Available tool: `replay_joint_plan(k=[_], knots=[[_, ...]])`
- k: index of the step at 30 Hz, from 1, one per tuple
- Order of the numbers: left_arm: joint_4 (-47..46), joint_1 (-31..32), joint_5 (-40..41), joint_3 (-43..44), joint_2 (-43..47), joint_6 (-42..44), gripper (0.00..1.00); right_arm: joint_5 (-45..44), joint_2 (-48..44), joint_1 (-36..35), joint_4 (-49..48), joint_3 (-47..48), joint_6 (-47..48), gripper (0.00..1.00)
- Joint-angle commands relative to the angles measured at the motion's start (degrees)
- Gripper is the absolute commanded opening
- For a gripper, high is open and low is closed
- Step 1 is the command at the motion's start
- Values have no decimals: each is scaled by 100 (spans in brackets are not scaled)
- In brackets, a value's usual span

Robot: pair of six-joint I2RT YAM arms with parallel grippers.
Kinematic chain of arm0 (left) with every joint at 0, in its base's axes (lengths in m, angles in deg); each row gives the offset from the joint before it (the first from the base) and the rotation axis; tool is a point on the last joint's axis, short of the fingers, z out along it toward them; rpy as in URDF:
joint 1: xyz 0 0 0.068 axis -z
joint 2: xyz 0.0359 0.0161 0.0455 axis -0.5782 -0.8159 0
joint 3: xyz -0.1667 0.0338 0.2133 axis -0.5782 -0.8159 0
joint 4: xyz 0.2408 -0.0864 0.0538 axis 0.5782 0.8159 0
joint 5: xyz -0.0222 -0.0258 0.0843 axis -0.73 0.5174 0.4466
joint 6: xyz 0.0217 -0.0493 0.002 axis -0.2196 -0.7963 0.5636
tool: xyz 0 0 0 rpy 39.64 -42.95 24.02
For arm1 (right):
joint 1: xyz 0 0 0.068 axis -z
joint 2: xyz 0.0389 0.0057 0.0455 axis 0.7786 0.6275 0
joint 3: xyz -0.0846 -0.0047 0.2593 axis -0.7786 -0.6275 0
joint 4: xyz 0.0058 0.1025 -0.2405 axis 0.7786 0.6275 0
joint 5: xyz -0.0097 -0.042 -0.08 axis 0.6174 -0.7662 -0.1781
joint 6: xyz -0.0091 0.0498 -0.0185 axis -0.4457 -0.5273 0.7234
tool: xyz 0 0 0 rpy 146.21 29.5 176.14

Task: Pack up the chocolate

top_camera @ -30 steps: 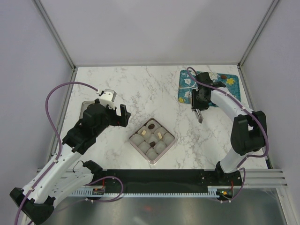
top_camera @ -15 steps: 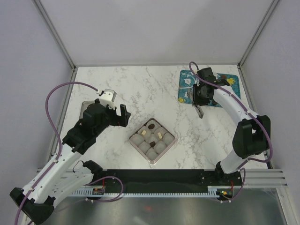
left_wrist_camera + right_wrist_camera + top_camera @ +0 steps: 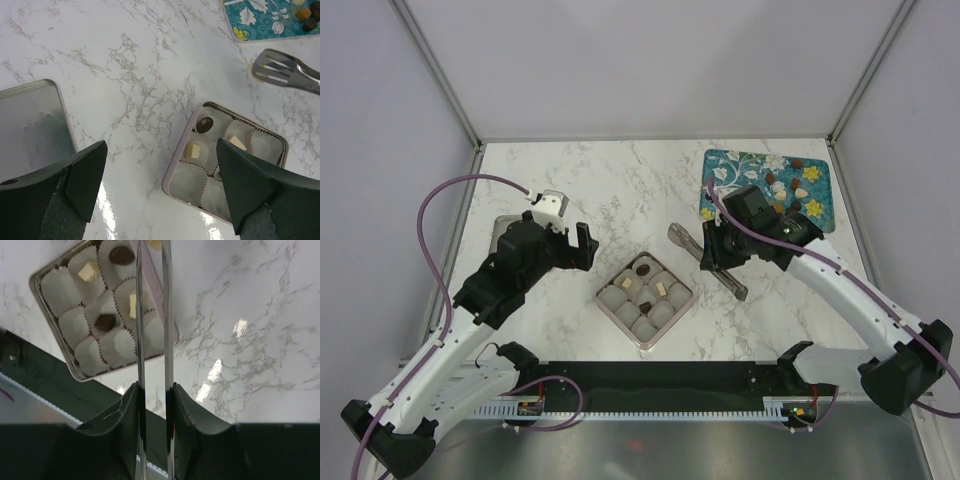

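My right gripper [image 3: 716,254] [image 3: 153,390] is shut on metal tongs [image 3: 678,234] [image 3: 140,315] whose tips hang over the marble just right of the box [image 3: 601,297]. A cream chocolate [image 3: 156,244] shows between the tong tips. The box holds white paper cups; two have dark chocolates [image 3: 121,255] [image 3: 105,321] and two have cream ones [image 3: 89,271] [image 3: 194,150]. Several more chocolates [image 3: 782,190] lie on the teal flowered mat [image 3: 735,170]. Left of the box, my left gripper [image 3: 582,243] [image 3: 161,145] hovers wide open and holds nothing.
A flat metal lid [image 3: 503,228] [image 3: 30,125] lies at the left, partly under the left arm. A black rail [image 3: 30,375] runs along the table's near edge just below the box. Frame posts and grey walls bound the table.
The right arm swung from over the teal mat to the table's middle, carrying the tongs toward the box and uncovering the mat. The left arm stayed still.
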State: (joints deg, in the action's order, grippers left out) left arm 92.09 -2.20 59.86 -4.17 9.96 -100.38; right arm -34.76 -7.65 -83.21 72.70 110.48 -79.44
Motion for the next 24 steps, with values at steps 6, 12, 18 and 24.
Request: replay_joint_plan(k=[6,12,18,24], knots=[[-125,1,85,84,-18,-32,98,78,-995,-817,367,-946,-683,33],[-125,1,85,75,-18,-32,98,34,-1242,-1169,463,-1202,-885,33],[-125,1,85,75,-18,-32,98,-71,-1277,-1363,569,-1342,-930,34],[-116,1,76,84,-53,-32,98,-282,-1225,-1372,595,-1334,-912,38]])
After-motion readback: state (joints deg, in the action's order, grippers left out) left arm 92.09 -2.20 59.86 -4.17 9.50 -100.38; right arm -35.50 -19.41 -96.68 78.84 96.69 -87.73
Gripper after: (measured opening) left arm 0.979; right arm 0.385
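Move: The right hand holds tongs with a pale chocolate in their tips; the empty cup at the box's right corner lies about 4 cm back, 7 cm left and 16 cm below. From this hand, the white chocolate is roughly 10 cm left and 2 cm back, the dark piece 14 cm left and 7 cm back, both similarly low. From the left hand the empty cup is some 22 cm right, 6 cm back, 22 cm below. The right hand draws back about 11 cm, sinking 4 cm, to bring the gripped tongs' tips over the cup. ##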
